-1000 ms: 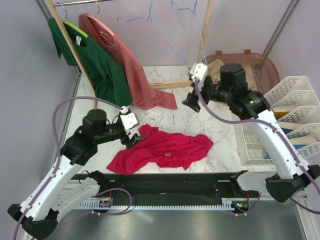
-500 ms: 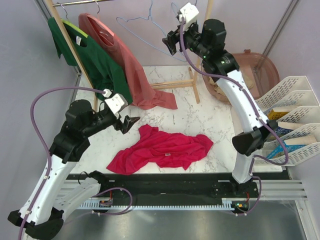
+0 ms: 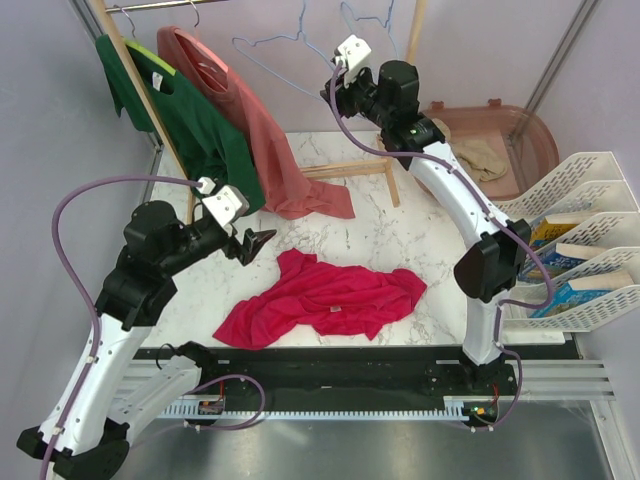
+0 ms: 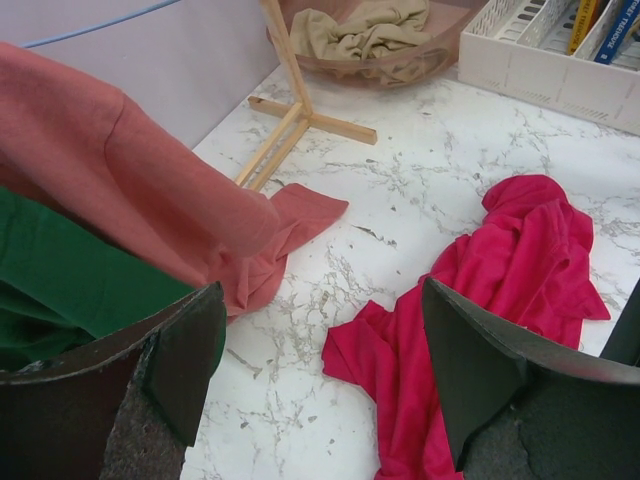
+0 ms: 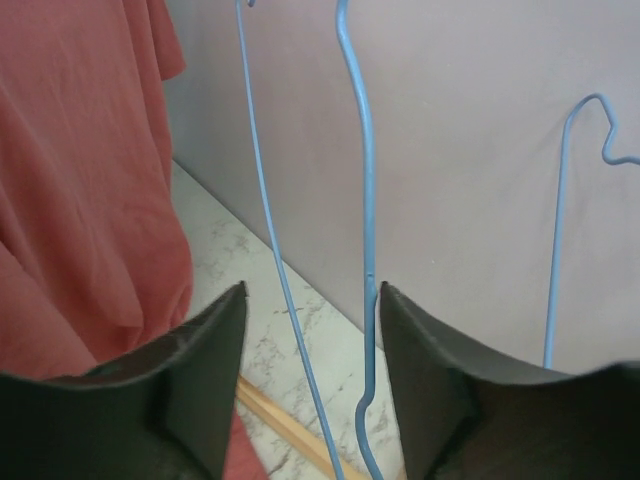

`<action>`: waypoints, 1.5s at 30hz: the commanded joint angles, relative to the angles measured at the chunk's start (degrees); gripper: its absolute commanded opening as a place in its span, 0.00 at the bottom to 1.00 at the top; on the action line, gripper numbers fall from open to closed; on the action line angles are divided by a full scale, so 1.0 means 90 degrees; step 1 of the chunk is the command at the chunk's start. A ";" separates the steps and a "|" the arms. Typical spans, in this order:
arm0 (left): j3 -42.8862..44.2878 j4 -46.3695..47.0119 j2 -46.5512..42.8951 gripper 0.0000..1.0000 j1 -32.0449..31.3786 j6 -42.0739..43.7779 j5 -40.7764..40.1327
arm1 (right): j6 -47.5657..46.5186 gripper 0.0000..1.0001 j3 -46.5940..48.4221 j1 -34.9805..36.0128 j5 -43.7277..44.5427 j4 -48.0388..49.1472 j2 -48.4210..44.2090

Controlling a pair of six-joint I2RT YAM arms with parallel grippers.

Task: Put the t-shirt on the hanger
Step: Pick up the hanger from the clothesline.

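The crimson t-shirt [image 3: 330, 300] lies crumpled on the marble table, and it also fills the lower right of the left wrist view [image 4: 500, 270]. My left gripper [image 3: 262, 240] hovers open just left of the shirt's upper corner, with bare table and part of the shirt visible between its fingers [image 4: 322, 288]. My right gripper [image 3: 335, 92] is raised at the back wall beside the pale-blue wire hanger [image 3: 280, 75]. In the right wrist view its jaws [image 5: 312, 290] stand open around two blue hanger wires [image 5: 367, 200]. The right-hand wire runs close to the right finger.
A salmon-pink shirt [image 3: 270, 140] and a dark green shirt [image 3: 200, 130] hang on the wooden rack at the back left. Another blue hanger [image 3: 375, 40] hangs nearby. A brown basket [image 3: 520, 125] with beige cloth and white file trays [image 3: 590, 230] stand at the right.
My right arm swung up from over the table to the hangers, and its jaws have narrowed around the wires. My left gripper lifted and drew back left off the shirt.
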 commanded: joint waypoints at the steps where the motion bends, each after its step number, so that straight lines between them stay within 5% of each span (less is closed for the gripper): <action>1: 0.0047 0.0282 0.0005 0.86 0.0060 -0.0215 -0.0057 | -0.0159 0.54 0.0011 0.0015 -0.0108 0.0566 0.0177; 14: -0.0041 0.0360 0.0112 0.86 0.0060 -0.0215 -0.0086 | -0.0257 0.00 0.0158 0.0015 -0.0216 0.0722 0.0304; 28: -0.0041 0.0330 0.0259 0.86 0.0060 -0.0225 -0.0047 | 0.0006 0.00 -0.0048 0.0025 -0.0245 0.1884 0.0207; 45: -0.0217 0.0145 0.0376 0.86 0.0060 -0.0556 0.0216 | -0.0423 0.00 -0.2877 -0.0112 -0.0460 0.0216 -0.2370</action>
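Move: Just ahead of the right hand hangs the blue hanger, its near shoulder already standing between the half-open fingers; its middle is about 6 cm ahead, 9 cm left and 3 cm above. The other blue hanger hangs roughly 6 cm ahead and 9 cm to the right of the hand, the salmon shirt some 20 cm left, level with it and about 10 cm lower. From the left hand the hanger lies about 36 cm ahead, 6 cm right and 8 cm up. Easing about 2 cm forward and down along the hanger's near shoulder, the right hand goes on closing and pinches the wire. It then lifts some 3 cm, fingertips tipping up to unhook the hanger, levels again and draws back about 6 cm from the rail, sinking and drifting right, grip kept. ##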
